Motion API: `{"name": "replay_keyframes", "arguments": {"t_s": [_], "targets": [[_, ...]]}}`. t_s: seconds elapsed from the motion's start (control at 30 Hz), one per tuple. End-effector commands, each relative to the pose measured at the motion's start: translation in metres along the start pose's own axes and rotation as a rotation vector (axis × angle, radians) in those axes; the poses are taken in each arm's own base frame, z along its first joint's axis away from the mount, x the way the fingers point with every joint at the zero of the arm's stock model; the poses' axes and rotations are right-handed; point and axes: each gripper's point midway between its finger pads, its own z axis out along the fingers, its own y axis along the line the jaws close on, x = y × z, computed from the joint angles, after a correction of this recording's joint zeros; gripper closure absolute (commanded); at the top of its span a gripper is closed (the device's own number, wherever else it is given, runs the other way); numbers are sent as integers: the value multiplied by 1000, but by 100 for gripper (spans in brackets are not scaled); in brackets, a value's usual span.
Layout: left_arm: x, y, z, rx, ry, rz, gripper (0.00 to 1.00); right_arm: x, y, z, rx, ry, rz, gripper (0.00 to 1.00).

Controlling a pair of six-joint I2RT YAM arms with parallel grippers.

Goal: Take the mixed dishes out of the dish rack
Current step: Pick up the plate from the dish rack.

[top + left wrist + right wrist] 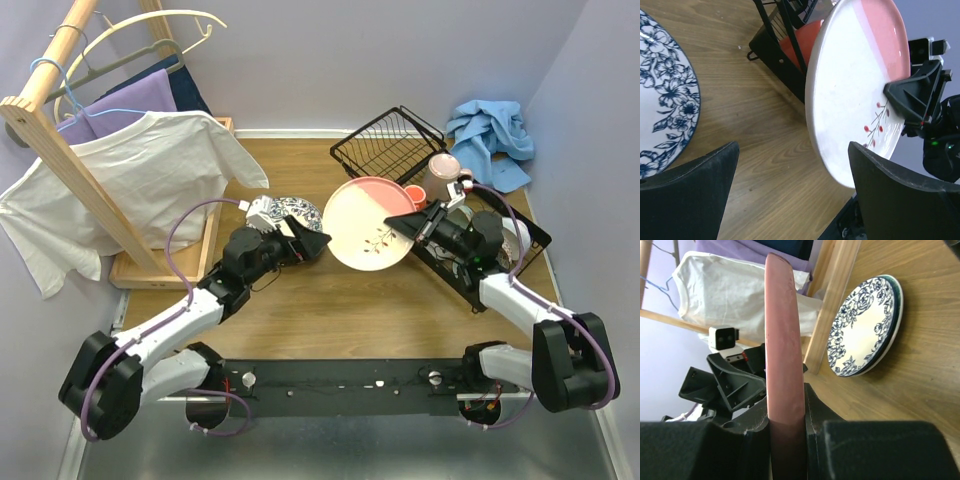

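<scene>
My right gripper point(412, 226) is shut on the right rim of the pink-and-cream plate point(368, 222) and holds it tilted above the table, left of the dish rack point(528, 238). The right wrist view shows that plate point(784, 340) edge-on, clamped in my right gripper point(786, 410). My left gripper point(316, 242) stands open just at the plate's left rim. In the left wrist view the plate point(855, 90) hangs ahead of my open left gripper point(792, 192), its lower edge close to the right finger point(900, 195). A pink mug point(443, 165) and an orange mug point(413, 194) sit in the rack.
A stack of blue-patterned plates point(292, 211) lies on the table just behind my left gripper. The rack's raised wire basket point(385, 142) stands at the back. A wooden clothes stand with a white shirt point(140, 180) fills the left side. A blue cloth point(490, 135) lies at the back right.
</scene>
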Motion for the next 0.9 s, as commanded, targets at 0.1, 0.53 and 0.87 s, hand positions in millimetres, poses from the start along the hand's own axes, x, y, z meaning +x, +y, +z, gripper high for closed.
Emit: {"name": "replay_keyframes", "arguments": {"t_s": [0.1, 0.53, 0.87], "targets": [[-13, -36, 23, 87, -76, -111, 5, -4, 49, -10, -177, -48, -11, 99], [7, -52, 39, 153, -37, -224, 36, 6, 44, -15, -177, -44, 40, 99], [4, -55, 32, 187, -64, -230, 89, 10, 32, -15, -144, -46, 68, 98]]}}
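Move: The pink-and-white plate, held roughly level by its right rim in the right hand, has its middle about 12 cm right of and 3 cm ahead of the open left hand, near its height, and some 7 cm left of and 1 cm ahead of the right hand. The stacked plates lie about 8 cm left of and 2 cm ahead of the left hand, 18 cm down; the red mug sits 24 cm right of and 10 cm ahead of it, 13 cm down. Left hand slides about 6 cm right and pinches the plate's near-left rim; right keeps its grip, easing back 2 cm. ##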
